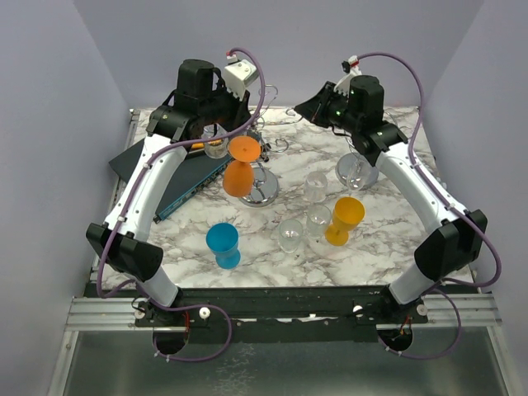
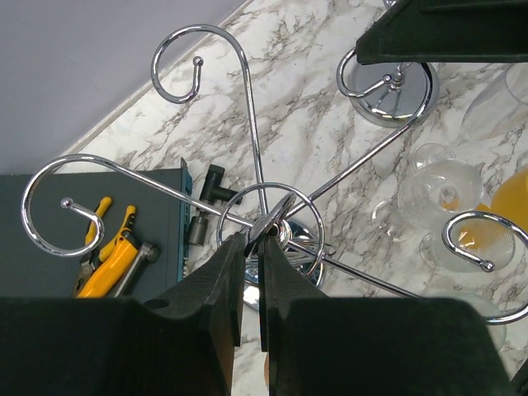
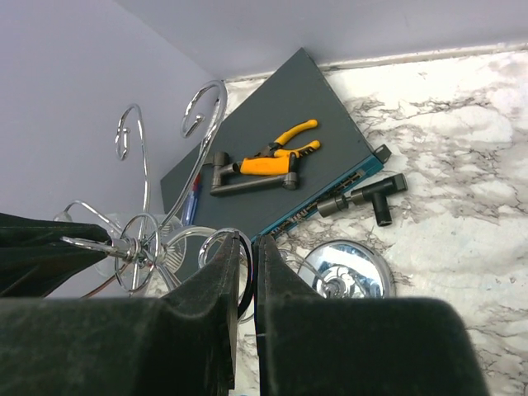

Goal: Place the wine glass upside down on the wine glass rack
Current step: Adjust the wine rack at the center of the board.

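Note:
The chrome wine glass rack [image 1: 268,191] stands at the table's back middle, its curled wire arms [image 2: 247,107] spreading from a hub ring. An orange wine glass [image 1: 239,177] hangs upside down on its near side. My left gripper [image 2: 257,235] is shut on the rack's hub from above and shows as the left gripper [image 1: 219,124] in the top view. My right gripper [image 3: 250,241] is shut on the curled end of one rack arm [image 3: 216,247]; from above the right gripper [image 1: 312,110] sits at the rack's right. Neither gripper holds a glass.
A blue glass [image 1: 223,245], a yellow glass [image 1: 344,219] and three clear glasses [image 1: 316,188] stand upright in front. A chrome disc [image 1: 356,171] lies under the right arm. A grey case [image 1: 157,161] with yellow pliers [image 3: 276,153] lies at left.

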Tool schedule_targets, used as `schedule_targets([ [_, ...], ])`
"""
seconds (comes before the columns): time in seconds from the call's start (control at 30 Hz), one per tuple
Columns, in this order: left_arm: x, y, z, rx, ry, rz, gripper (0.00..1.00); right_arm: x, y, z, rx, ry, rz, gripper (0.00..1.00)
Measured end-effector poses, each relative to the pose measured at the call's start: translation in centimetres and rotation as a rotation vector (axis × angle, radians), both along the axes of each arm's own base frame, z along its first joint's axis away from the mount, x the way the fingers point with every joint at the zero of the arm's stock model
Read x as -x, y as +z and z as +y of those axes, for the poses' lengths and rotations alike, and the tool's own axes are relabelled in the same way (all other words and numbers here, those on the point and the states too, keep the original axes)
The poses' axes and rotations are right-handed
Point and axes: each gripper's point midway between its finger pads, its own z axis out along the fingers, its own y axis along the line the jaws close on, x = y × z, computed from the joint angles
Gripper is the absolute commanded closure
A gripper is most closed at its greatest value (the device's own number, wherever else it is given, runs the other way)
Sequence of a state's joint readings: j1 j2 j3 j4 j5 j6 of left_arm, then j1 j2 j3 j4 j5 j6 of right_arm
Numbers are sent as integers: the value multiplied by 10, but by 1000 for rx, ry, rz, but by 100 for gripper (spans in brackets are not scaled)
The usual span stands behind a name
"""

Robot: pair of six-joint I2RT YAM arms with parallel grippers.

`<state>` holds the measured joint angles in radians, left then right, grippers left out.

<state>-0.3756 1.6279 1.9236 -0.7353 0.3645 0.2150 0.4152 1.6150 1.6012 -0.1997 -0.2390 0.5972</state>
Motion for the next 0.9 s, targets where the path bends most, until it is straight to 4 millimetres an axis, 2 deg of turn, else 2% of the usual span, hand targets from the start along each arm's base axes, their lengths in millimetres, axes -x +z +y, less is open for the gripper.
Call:
schedule_targets([
  [0.17,-2,0,2,-3,14,4,84,7,-1,-1,-6,-35,23,95],
  [0.53,-4,0,3,-8,26,1,84,43,-3,-1,-36,-82,46,95],
  [0.9,-9,1,8,-14,47,-3,84,61,-4,9,-52,-66,67,95],
])
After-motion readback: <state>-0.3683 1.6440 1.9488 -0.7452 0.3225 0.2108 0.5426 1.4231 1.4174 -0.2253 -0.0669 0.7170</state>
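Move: Both hands already hold the wine rack: the left fingers are on its top hub, and the right fingers pinch one scroll arm. From the right hand the hub lies about 13 cm to the left and 4 cm back, at about the same height. The hanging orange glass is some 6 cm back and 1 cm left of the left hand, the hanging clear glass about 8 cm to its left and level with it; both middles are some 10 cm lower. Still pinching the rack's scroll arm, the right hand pulls it back about 6 cm at near-constant height, drifting slightly left towards the end and turning the rack clockwise. The left hand keeps its grip on the hub and nearly stays put, easing only a centimetre or so forward and left as a pivot. ##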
